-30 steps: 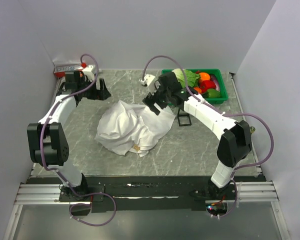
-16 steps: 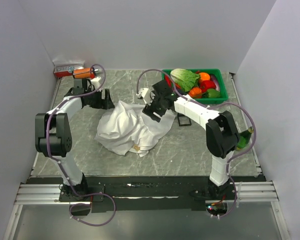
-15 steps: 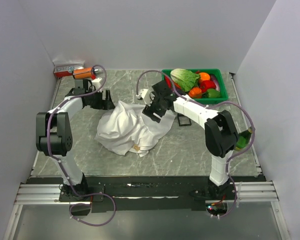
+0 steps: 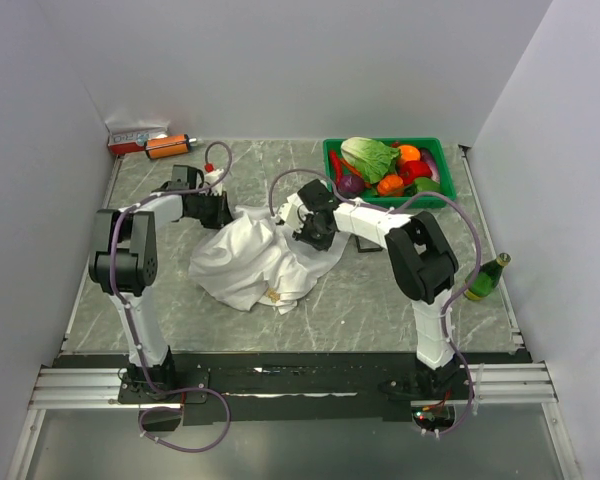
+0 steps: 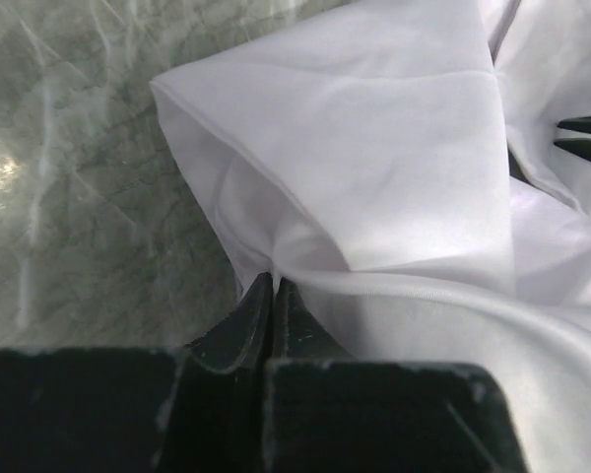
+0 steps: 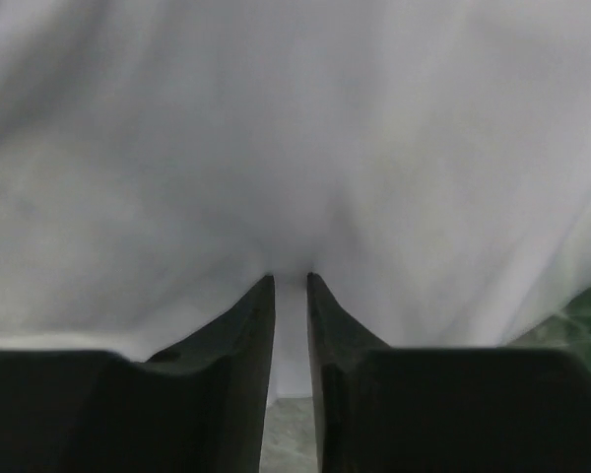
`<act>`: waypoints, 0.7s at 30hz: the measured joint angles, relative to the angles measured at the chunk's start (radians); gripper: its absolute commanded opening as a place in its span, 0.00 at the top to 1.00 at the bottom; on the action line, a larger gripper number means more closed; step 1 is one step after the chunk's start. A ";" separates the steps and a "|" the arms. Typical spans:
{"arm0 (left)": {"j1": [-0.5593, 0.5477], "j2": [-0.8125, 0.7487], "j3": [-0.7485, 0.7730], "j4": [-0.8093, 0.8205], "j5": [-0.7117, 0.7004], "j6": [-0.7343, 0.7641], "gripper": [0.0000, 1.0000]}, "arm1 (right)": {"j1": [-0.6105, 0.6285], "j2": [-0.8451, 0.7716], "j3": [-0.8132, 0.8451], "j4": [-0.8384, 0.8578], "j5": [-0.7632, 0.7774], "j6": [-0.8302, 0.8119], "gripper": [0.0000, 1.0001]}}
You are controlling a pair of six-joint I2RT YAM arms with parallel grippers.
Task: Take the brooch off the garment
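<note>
The garment (image 4: 250, 255) is a crumpled white shirt in the middle of the grey table. The brooch (image 4: 271, 293), a tiny gold-tan pin, sits on the shirt's near edge, apart from both grippers. My left gripper (image 4: 225, 210) is at the shirt's far left corner; in the left wrist view it (image 5: 273, 281) is shut, pinching a fold of the garment (image 5: 394, 148). My right gripper (image 4: 305, 232) is low on the shirt's far right side; in the right wrist view its jaws (image 6: 291, 278) stand narrowly apart with the white garment (image 6: 276, 128) caught between them.
A green basket (image 4: 435, 145) of vegetables stands at the back right. A green bottle (image 4: 485, 275) lies by the right wall. A red box (image 4: 130, 140) and an orange can (image 4: 167, 146) sit in the back left corner. A small black frame (image 4: 366, 243) lies right of the shirt.
Both arms have swung inward and come down onto the shirt's far edge. Both grippers were open a second ago; the left has closed onto the cloth, and the right is still closing.
</note>
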 measured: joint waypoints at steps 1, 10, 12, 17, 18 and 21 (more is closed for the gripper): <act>0.003 -0.005 0.000 0.001 -0.001 0.000 0.99 | 0.000 0.002 0.006 -0.006 0.013 -0.003 1.00; 0.121 -0.267 0.060 -0.028 -0.065 -0.029 0.99 | -0.001 0.008 0.050 -0.027 0.048 -0.006 1.00; 0.154 -0.383 0.085 -0.006 -0.103 -0.032 0.99 | -0.007 -0.008 0.114 -0.051 0.051 -0.006 1.00; 0.161 -0.626 0.155 0.076 -0.204 -0.030 0.99 | -0.032 -0.120 0.322 -0.019 0.051 -0.012 1.00; 0.157 -0.659 0.170 0.091 -0.222 -0.029 0.99 | -0.039 -0.149 0.370 0.000 0.053 -0.013 1.00; 0.155 -0.729 0.192 0.124 -0.272 -0.026 0.99 | -0.067 -0.225 0.473 0.071 0.063 -0.004 0.97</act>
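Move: Already pinched in the left fingers is the garment's left rear edge. The brooch lies about 18 cm back and 11 cm right of that hand, some 4 cm lower, and the orange can stands roughly 22 cm ahead and 13 cm left. Straight under the right fingertips is the garment's right part, about 1 cm down; from this hand the brooch is some 13 cm back and 11 cm left, the black stand 2 cm ahead and 10 cm right. Hoisting the garment's pinched edge, the left hand climbs about 40 cm and swings 10 cm left, keeping its grip while the wrist tips well up. The right fingers, partly open, finish closing at the garment's right part, then rise away from the cloth empty, some 30 cm up and 10 cm forward, tilting upward. ##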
